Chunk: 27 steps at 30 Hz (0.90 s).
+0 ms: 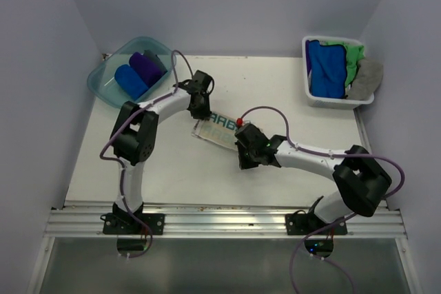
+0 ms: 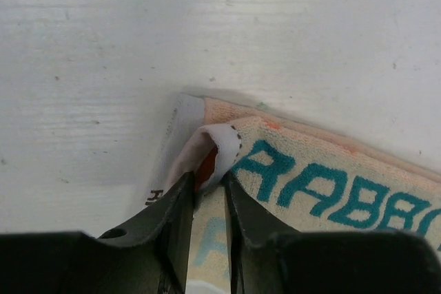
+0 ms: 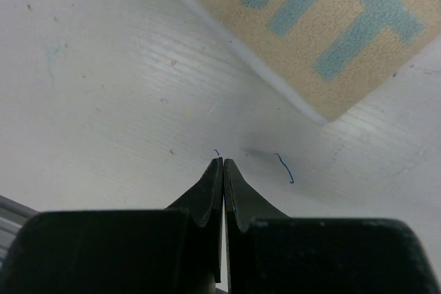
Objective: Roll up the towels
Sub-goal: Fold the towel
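A cream towel (image 1: 218, 129) with teal lettering (image 2: 324, 191) lies flat mid-table. My left gripper (image 1: 201, 109) stands over its far-left corner. There its fingertips straddle a curled-up edge carrying a white label, so the left gripper (image 2: 207, 177) is part open around that fold. My right gripper (image 1: 245, 162) is shut and empty, its tips (image 3: 223, 162) over bare table just off the towel's near corner (image 3: 324, 46). Rolled blue (image 1: 130, 80) and purple (image 1: 146, 67) towels sit in the teal tub. Loose blue (image 1: 324, 67), green (image 1: 355, 60) and grey (image 1: 368, 77) towels fill the white basket.
The translucent teal tub (image 1: 96, 82) stands at the far left corner and the white basket (image 1: 331, 103) at the far right. A metal rail (image 1: 220, 222) runs along the near edge. A loose blue thread (image 3: 284, 168) lies by the right fingertips.
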Tool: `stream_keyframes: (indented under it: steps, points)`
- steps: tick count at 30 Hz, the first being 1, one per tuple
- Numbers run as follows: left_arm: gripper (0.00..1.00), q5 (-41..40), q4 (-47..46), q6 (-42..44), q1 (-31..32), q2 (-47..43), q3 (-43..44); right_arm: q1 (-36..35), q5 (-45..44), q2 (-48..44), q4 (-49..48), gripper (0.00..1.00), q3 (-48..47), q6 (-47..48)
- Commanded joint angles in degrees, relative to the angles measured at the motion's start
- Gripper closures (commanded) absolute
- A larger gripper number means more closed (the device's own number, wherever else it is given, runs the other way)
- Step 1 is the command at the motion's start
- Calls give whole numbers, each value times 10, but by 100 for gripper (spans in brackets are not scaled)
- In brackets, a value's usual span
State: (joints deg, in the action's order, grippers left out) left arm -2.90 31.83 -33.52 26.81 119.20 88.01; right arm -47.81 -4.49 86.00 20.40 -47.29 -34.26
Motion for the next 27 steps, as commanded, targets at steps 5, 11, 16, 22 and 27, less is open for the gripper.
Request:
stream_keyframes:
  steps: [5, 11, 16, 22, 27]
  points:
    - [67, -64, 43, 15, 27, -104, 3, 31, -105, -59, 21, 98, -57, 40]
    - [67, -41, 24, 3, 27, -164, -73, 142, -93, 38, 13, 100, -138, 71]
    - [70, -1, -15, -12, 27, -145, -135, 171, -97, 164, 20, 100, -231, 88]
    - [72, -35, -31, -2, 18, -83, -122, 186, -107, 238, 12, 100, -229, 88]
    - [70, -46, -23, 10, -2, -54, -74, 179, -55, 187, -28, 100, -126, 51]
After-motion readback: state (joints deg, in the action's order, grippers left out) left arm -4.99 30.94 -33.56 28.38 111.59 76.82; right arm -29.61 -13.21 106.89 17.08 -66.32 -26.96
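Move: The folded RABBIT towel has its middle about 5 cm back and 9 cm to the right of the left hand, 2 cm lower; its near left corner is 6 cm back and 2 cm left of that hand. From the right hand the towel's middle lies some 15 cm ahead and 6 cm left, 2 cm lower, its far right corner about 17 cm ahead and 6 cm right. The teal tub stands roughly 18 cm ahead and 25 cm left of the left hand. The towel's far edge at its right end is what the shut right fingers go for: they arc up and forward some 17 cm, with about 6 cm to the right, then come down on it, the hand turning clockwise. The left hand lifts off the far part of the left end, swings back about 6 cm and sinks onto its near part, then starts forward along it, fingers staying slightly open. ##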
